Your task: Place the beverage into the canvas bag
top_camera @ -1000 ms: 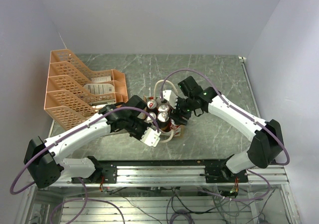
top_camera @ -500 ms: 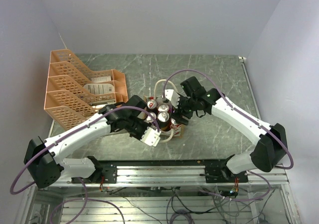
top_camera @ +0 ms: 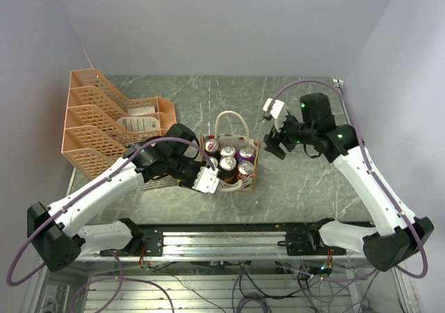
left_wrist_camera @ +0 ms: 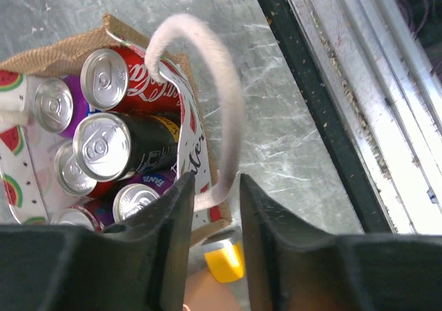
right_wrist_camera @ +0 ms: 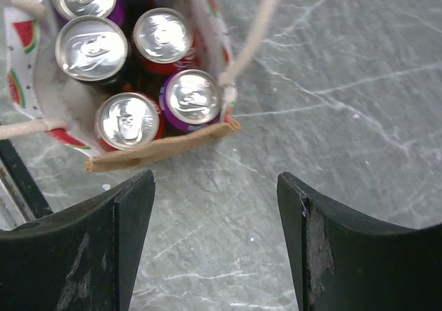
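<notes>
The canvas bag [top_camera: 254, 163] stands mid-table, tan with watermelon print, and holds several beverage cans [top_camera: 227, 163]: red, black and purple ones. In the left wrist view the cans [left_wrist_camera: 103, 145] fill the bag [left_wrist_camera: 62, 52]. The bag's near white handle [left_wrist_camera: 231, 104] loops up and its end runs between the fingers of my left gripper [left_wrist_camera: 215, 181]. Those jaws stand slightly apart, not pinching it. My left gripper [top_camera: 214, 172] sits at the bag's near left corner. My right gripper [top_camera: 273, 145] hovers right of the bag, open and empty [right_wrist_camera: 215, 180], with the bag's tan edge [right_wrist_camera: 162, 151] ahead of it.
An orange mesh tray rack [top_camera: 104, 122] stands at the back left. The black rail [left_wrist_camera: 304, 83] of the table's near edge runs close beside the bag. A small yellow and silver piece [left_wrist_camera: 224, 261] lies by the bag's corner under my left fingers.
My right gripper has pulled away from over the bag, up and to the right, opening wider. My left jaws, shut before, have parted a little around the handle.
</notes>
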### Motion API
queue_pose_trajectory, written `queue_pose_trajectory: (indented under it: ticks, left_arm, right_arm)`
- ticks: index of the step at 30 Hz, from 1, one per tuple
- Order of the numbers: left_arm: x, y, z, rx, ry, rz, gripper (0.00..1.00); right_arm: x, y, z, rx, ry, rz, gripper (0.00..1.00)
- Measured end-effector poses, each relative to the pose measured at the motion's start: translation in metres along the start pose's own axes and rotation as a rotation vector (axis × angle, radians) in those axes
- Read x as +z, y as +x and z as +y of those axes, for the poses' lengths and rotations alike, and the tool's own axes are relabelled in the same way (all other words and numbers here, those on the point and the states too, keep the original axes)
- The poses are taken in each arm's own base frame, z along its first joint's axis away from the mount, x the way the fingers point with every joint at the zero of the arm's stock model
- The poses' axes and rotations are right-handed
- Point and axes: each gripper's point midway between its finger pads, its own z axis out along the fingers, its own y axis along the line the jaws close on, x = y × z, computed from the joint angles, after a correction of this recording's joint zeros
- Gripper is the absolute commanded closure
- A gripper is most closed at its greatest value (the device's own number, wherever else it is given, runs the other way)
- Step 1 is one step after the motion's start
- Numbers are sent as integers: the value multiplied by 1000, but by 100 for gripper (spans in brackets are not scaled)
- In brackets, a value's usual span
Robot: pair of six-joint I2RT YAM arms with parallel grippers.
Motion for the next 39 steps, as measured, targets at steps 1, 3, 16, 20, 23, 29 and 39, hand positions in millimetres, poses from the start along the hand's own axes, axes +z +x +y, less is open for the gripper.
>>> queue_pose_trajectory:
  ticks: [1, 3, 16, 20, 23, 29, 39]
  left_arm:
    - [-2, -1, 1, -7, -8, -4, 39]
    - [-6, -3, 2, -29, -23, -14, 24]
    - [-69, 3, 57, -288, -423, -6, 1]
    - [-112, 18, 91, -414, -702, 25, 1]
    - [-148, 40, 113, -512, -933, 73, 1]
    - [-212, 100, 124, -725, -1292, 178, 1]
    - [-269, 121, 106, -782, -1615, 166, 1]
  right_arm:
    - [-7, 0, -6, 15, 24, -13, 27]
    - [-18, 3, -17, 48, 77, -34, 25]
    - [-59, 74, -101, 366, 497, 52, 1]
    - [-68, 96, -129, 453, 631, 97, 0]
    - [-69, 107, -145, 506, 708, 121, 0]
    - [-70, 126, -160, 563, 845, 118, 0]
    - [-99, 115, -162, 580, 976, 26, 0]
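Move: The canvas bag, already holding six cans, has its middle about 8 cm right of and 6 cm ahead of the left hand, some 10 cm lower; the near handle still passes between that hand's fingertips. From the left hand, the yellow block lies 6 cm to the left and the orange basket's middle roughly 29 cm left and 18 cm ahead. The empty right hand has the bag's middle about 13 cm to its left, 4 cm back and 16 cm below, with the rear purple can 6 cm left and 1 cm back. The left hand opens its fingers wide, lets go of the bag's near handle and climbs away from the bag, first forward and up, then more and more to the left towards the basket, ending about 22 cm left, 18 cm forward and 12 cm higher while turning some 95 degrees counter-clockwise until the fingers point forward. The empty right hand also withdraws from the bag, sweeping about 20 cm right and 8 cm forward at nearly the same height, turning some 60 degrees clockwise to face forward as its fingers open the rest of the way. ##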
